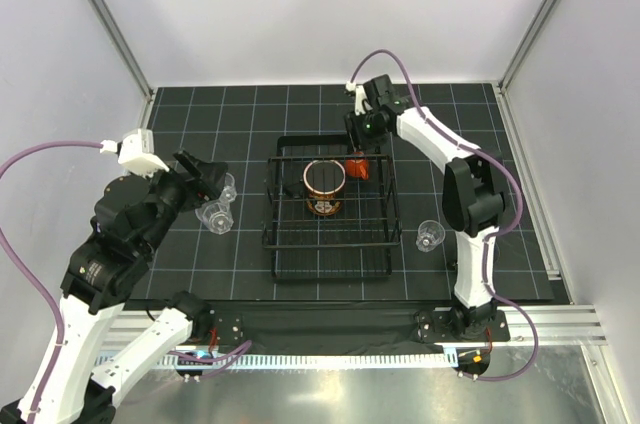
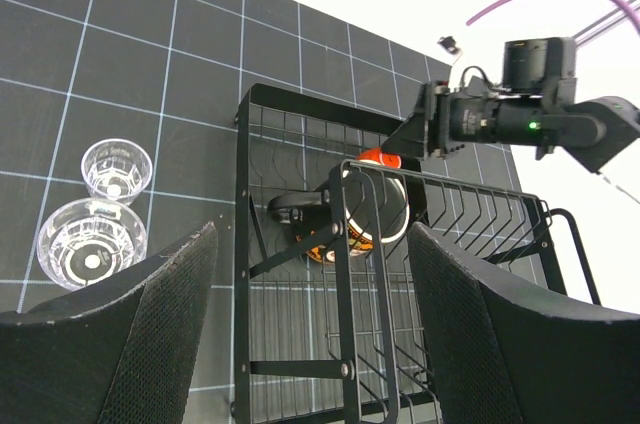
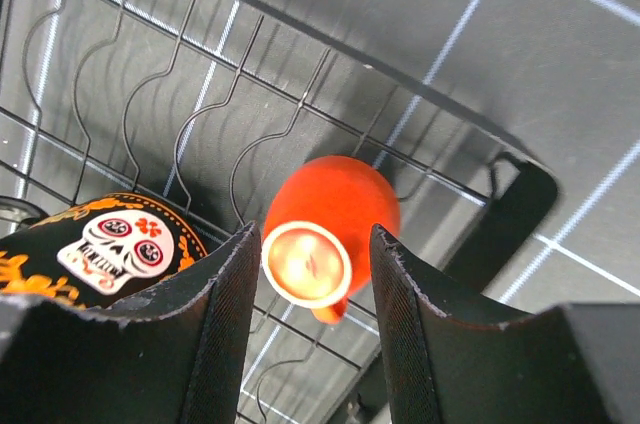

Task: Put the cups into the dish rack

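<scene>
The black wire dish rack [image 1: 283, 244] sits mid-table. Inside it stands the large dark patterned mug [image 1: 324, 187], its skull design showing in the right wrist view [image 3: 110, 254]. The small orange cup [image 3: 340, 199] lies base-up on the rack's wires at the far right corner [image 1: 357, 168]. My right gripper [image 3: 315, 289] is open around it, with a narrow gap on each side. Two clear cups [image 2: 116, 169] [image 2: 90, 242] stand on the mat left of the rack. My left gripper [image 2: 312, 344] hovers wide open to the left of the rack, holding nothing.
A third clear cup [image 1: 431, 235] stands on the mat right of the rack, beside the right arm's base column [image 1: 470, 244]. The black gridded mat [image 1: 200, 114] covers the table, and white walls enclose it on three sides.
</scene>
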Available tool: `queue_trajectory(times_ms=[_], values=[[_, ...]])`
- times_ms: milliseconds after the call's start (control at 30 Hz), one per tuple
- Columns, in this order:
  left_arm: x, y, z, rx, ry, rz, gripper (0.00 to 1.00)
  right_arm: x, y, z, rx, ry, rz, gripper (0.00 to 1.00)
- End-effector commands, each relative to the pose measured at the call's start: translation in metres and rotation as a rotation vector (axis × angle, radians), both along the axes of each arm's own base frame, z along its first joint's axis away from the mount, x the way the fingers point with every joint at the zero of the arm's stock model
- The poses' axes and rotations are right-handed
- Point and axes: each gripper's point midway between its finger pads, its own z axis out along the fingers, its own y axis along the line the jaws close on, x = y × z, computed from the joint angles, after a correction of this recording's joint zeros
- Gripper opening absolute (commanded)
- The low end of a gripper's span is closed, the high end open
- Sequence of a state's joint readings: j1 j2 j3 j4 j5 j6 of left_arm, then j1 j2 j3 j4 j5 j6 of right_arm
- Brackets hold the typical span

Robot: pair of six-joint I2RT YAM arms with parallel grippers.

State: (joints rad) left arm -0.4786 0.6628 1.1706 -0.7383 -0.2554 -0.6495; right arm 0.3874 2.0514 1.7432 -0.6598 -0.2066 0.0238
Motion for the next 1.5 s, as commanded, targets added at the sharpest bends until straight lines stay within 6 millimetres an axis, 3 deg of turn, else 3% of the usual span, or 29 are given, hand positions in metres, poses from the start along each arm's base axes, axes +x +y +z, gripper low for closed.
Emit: queue_trajectory(times_ms=[0,233,367,733,1467], values=[[0.001,0.002,0.0,0.004,-0.007,0.013,0.76,0.015,0.009,0.012,0.011,-0.057,-0.015,0.5],[0.003,0.0,0.0,0.003,-0.006,0.007,0.76,0.009,0.013,-0.008,-0.028,-0.017,-0.001,0.5],[0.005,-0.001,0.0,0.005,-0.005,0.006,0.76,0.002,0.011,-0.009,-0.034,-0.011,-0.002,0.5],[0.007,-0.002,-0.001,0.011,-0.006,0.004,0.76,-0.033,0.005,-0.018,-0.048,0.055,0.012,0.5],[0.004,0.0,-0.002,0.016,-0.003,0.002,0.77,-0.096,0.018,0.004,0.094,0.151,0.125,0.48]])
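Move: The small orange cup stands inside the dish rack roughly 3 cm back from the right hand's half-open fingers, level with them sideways and some 5 cm below. The big mug is about 8 cm back and 9 cm to the left, a similar drop down; the rack's far right corner lies about 4 cm ahead and 5 cm to the right. From the idle left hand the cup is around 20 cm ahead, 32 cm right and 30 cm below. The orange cup is dragged back through the rack, past the right side of the big mug: the right hand first sinks about 3.5 cm at the cup's far side, then draws back towards the base some 8 cm, rising slightly at the end. The half-open fingers never close; they come against the cup and take it along while their tips tilt back about 10 degrees. ##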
